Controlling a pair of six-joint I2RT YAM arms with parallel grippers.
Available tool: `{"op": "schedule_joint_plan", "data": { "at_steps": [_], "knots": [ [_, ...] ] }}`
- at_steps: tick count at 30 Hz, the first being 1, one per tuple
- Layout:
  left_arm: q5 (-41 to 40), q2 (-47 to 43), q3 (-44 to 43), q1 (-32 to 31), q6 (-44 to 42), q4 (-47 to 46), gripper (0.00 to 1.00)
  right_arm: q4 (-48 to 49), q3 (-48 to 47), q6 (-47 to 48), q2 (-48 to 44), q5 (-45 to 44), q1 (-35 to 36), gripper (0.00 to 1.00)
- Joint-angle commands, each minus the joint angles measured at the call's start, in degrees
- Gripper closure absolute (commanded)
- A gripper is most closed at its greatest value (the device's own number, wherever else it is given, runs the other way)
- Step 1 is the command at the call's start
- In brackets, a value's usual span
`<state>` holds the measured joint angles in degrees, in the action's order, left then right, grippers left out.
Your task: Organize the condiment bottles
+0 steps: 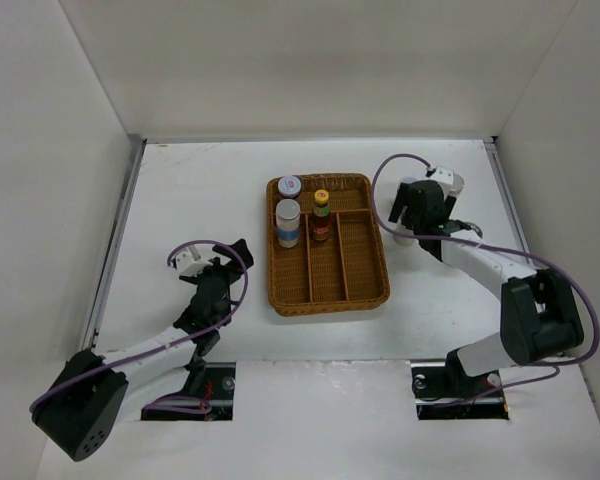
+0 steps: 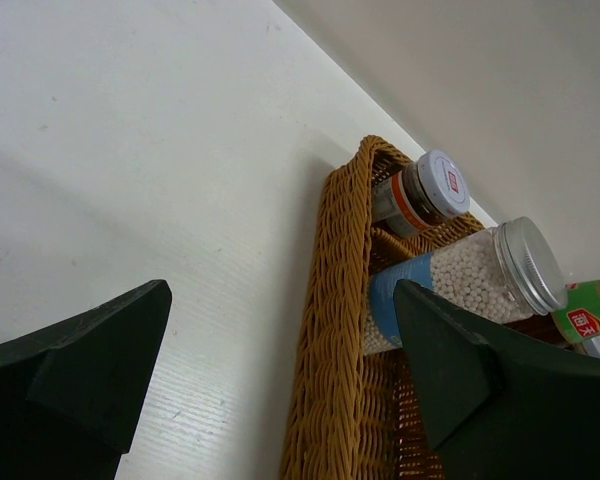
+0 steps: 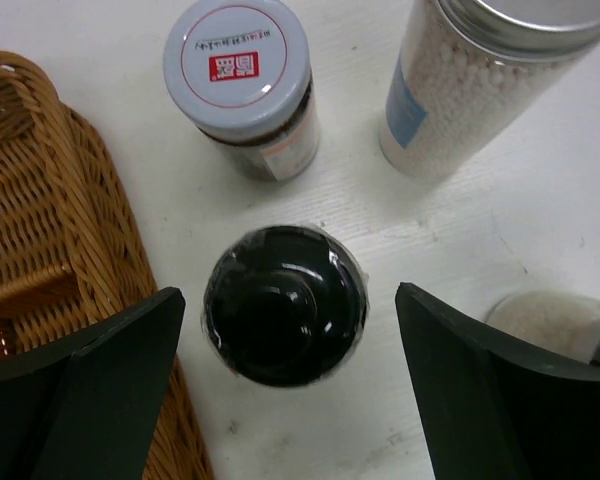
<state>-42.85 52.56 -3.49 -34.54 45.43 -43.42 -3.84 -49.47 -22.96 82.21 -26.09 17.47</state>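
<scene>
A pale black-capped bottle (image 3: 280, 320) stands on the table just right of the wicker tray (image 3: 50, 220). My right gripper (image 3: 290, 295) hangs open above it, a finger on either side, touching neither. Beyond it stand a silver-lidded jar (image 3: 242, 85) and a white blue-labelled shaker (image 3: 475, 85); another bottle (image 3: 555, 325) shows at the right edge. In the tray (image 1: 330, 290) are a silver-lidded jar (image 1: 289, 186), a white shaker (image 1: 288, 224) and a yellow-capped sauce bottle (image 1: 321, 215). My left gripper (image 1: 225, 262) is open and empty, left of the tray.
The left wrist view shows the tray's woven rim (image 2: 340, 330) between the open fingers, with the jar (image 2: 425, 190) and shaker (image 2: 470, 280) behind it. White walls enclose the table on three sides. The tray's right compartments hold nothing.
</scene>
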Motion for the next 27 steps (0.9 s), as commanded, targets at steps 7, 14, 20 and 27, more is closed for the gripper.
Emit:
{"op": "schedule_joint_plan", "data": {
  "at_steps": [7, 14, 20, 27],
  "knots": [
    [0.5, 0.7, -0.6, 0.3, 0.4, -1.9, 0.04, 4.7, -2.7, -0.9, 2.3, 1.2, -0.9, 0.35],
    [0.8, 1.1, -0.6, 0.6, 0.4, -1.9, 0.04, 4.7, -2.1, 5.3, -11.9, -9.2, 7.9, 0.47],
    [0.9, 1.4, -0.7, 0.6, 0.5, -2.0, 0.04, 0.6, -4.1, 1.3, -17.3, -2.9, 24.7, 0.48],
    [0.3, 0.8, -0.4, 1.0, 0.6, -2.3, 0.04, 5.4, -12.5, -0.3, -5.9, 0.2, 41.3, 0.48]
  ]
}}
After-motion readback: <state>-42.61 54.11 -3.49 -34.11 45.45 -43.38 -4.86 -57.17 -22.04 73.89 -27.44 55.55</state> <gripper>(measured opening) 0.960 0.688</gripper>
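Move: The black-capped bottle stands between the right hand's open fingers, only about 1 cm ahead and with its middle some 3 cm below. The purple-lidded jar is roughly 9 cm straight ahead, the tall white bottle 7 cm ahead and 8 cm right, the silver-capped shaker 12 cm right and 4 cm back, and the basket's middle 20 cm left and 2 cm back, all lower. From the idle left hand the black-capped bottle lies about 44 cm right and 11 cm ahead. The right hand eases about 1 cm forward and down onto the black-capped bottle and its fingers close on the top part, pinching it. It then lifts the bottle clear by some 12 cm and swings it left about 24 cm and back about 11 cm towards the basket's left compartment, the hand turning some 35 degrees counter-clockwise with its fingertips tipping up a little and just starting to sink at the end. ##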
